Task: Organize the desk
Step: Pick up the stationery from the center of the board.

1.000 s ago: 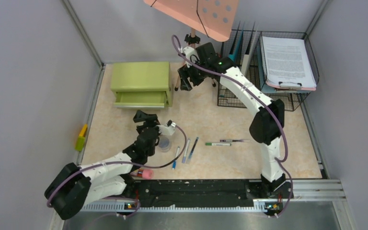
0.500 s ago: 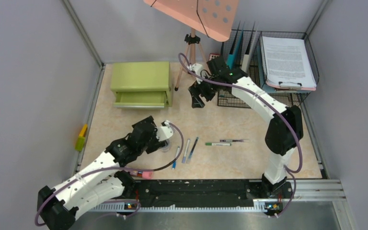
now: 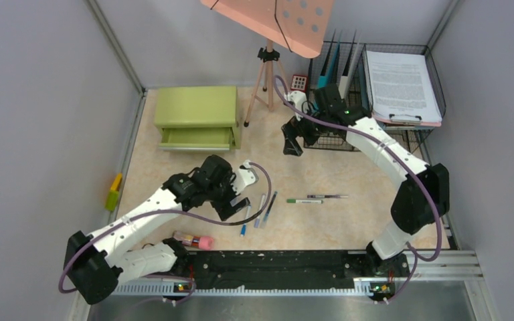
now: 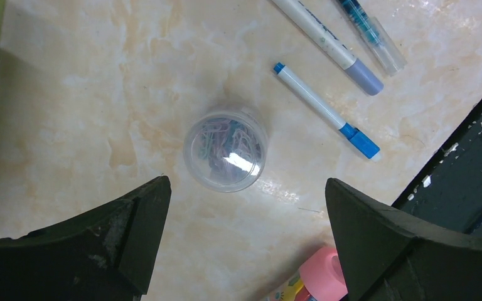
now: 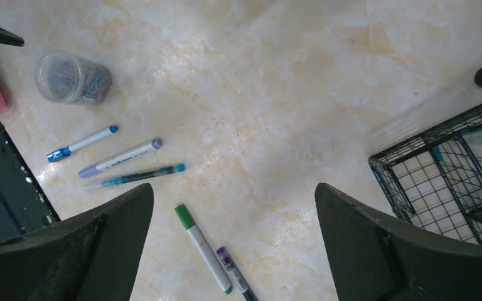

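The desk (image 3: 348, 167) is a pale marbled tabletop. My left gripper (image 3: 231, 200) is open and empty above a clear jar of paper clips (image 4: 226, 147); in the left wrist view the jar lies just ahead of the gap between the jaws (image 4: 246, 188). In the top view the arm hides the jar. My right gripper (image 3: 293, 140) is open and empty, high above bare desk beside the wire rack (image 3: 328, 137). The right wrist view (image 5: 233, 191) shows the jar (image 5: 72, 77), a green marker (image 5: 202, 248) and a purple pen (image 5: 233, 271) below it.
A blue pen (image 3: 245, 221), a grey-capped pen (image 3: 261, 210) and a teal pen (image 3: 270, 204) lie right of the left gripper. A pink-capped tube (image 3: 192, 239) lies by the front rail. A green drawer cabinet (image 3: 197, 107), a tripod (image 3: 266, 73) and a paper tray (image 3: 401, 87) stand at the back.
My left gripper has swung right and now hangs over the jar. My right gripper has moved right and nearer, from beside the cabinet and tripod to the wire rack's front.
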### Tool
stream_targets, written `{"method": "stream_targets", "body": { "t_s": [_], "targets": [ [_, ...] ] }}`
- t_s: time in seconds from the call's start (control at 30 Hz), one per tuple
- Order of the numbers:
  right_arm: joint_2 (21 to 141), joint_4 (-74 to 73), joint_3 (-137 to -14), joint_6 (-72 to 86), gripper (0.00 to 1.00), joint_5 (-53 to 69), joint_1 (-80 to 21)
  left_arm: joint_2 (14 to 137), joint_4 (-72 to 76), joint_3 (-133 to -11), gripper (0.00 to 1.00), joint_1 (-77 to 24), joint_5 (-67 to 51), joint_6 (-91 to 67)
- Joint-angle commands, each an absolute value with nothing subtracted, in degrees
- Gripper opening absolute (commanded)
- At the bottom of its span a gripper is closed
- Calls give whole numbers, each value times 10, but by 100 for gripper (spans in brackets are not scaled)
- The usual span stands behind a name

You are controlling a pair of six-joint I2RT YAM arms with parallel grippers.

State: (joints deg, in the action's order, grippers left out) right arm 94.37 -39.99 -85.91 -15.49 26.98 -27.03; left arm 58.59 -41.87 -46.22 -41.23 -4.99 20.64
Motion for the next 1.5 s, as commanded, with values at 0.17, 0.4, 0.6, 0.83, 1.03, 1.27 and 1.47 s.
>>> {"method": "stream_targets", "body": {
  "t_s": [0.17,0.4,0.6,0.83,1.03,1.27,1.47],
  "targets": [
    [881,-346,-800,-155,99,287,-269,659,-368,-460,99,-387,-43,217],
    [869,-342,-785,-156,99,287,-268,714,-353,-465,99,-348,-74,232],
    [867,-340,-782,-155,99,288,-268,737,-340,-447,91,-343,-100,244],
    [870,-338,-779,-154,98,289,-267,769,-338,-438,70,-343,-136,251],
    [862,-336,-773,-153,98,287,-265,731,-379,-462,42,-343,-142,265],
    [856,-337,-776,-148,97,288,-263,662,-542,-586,26,-343,-177,333],
    [852,-338,-780,-145,97,283,-260,644,-537,-670,26,-326,-89,320]
  ]
}}
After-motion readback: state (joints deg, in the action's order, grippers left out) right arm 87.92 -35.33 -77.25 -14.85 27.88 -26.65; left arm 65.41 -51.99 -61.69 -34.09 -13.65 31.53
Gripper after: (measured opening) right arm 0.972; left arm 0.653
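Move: The jar of paperclips stands almost under the left hand, about 2 cm ahead and some 8 cm below. From this hand, the blue-capped marker lies roughly 5 cm right and 5 cm back, the lavender-capped one about 10 cm right and 2 cm back, both some 11 cm down; the pink-capped bottle is 13 cm left and 12 cm back. From the right hand the jar is about 22 cm left, 14 cm back, 16 cm below. The left hand, fingers wide open, sinks about 7 cm onto the paperclip jar, easing slightly forward and tipping its fingertips some 10 degrees back towards the base, and closes until a finger pinches the jar on either side. Keeping that grip, it raises the jar quickly by about 12 cm, drifting a couple of centimetres forward near the top while the tip is undone. ##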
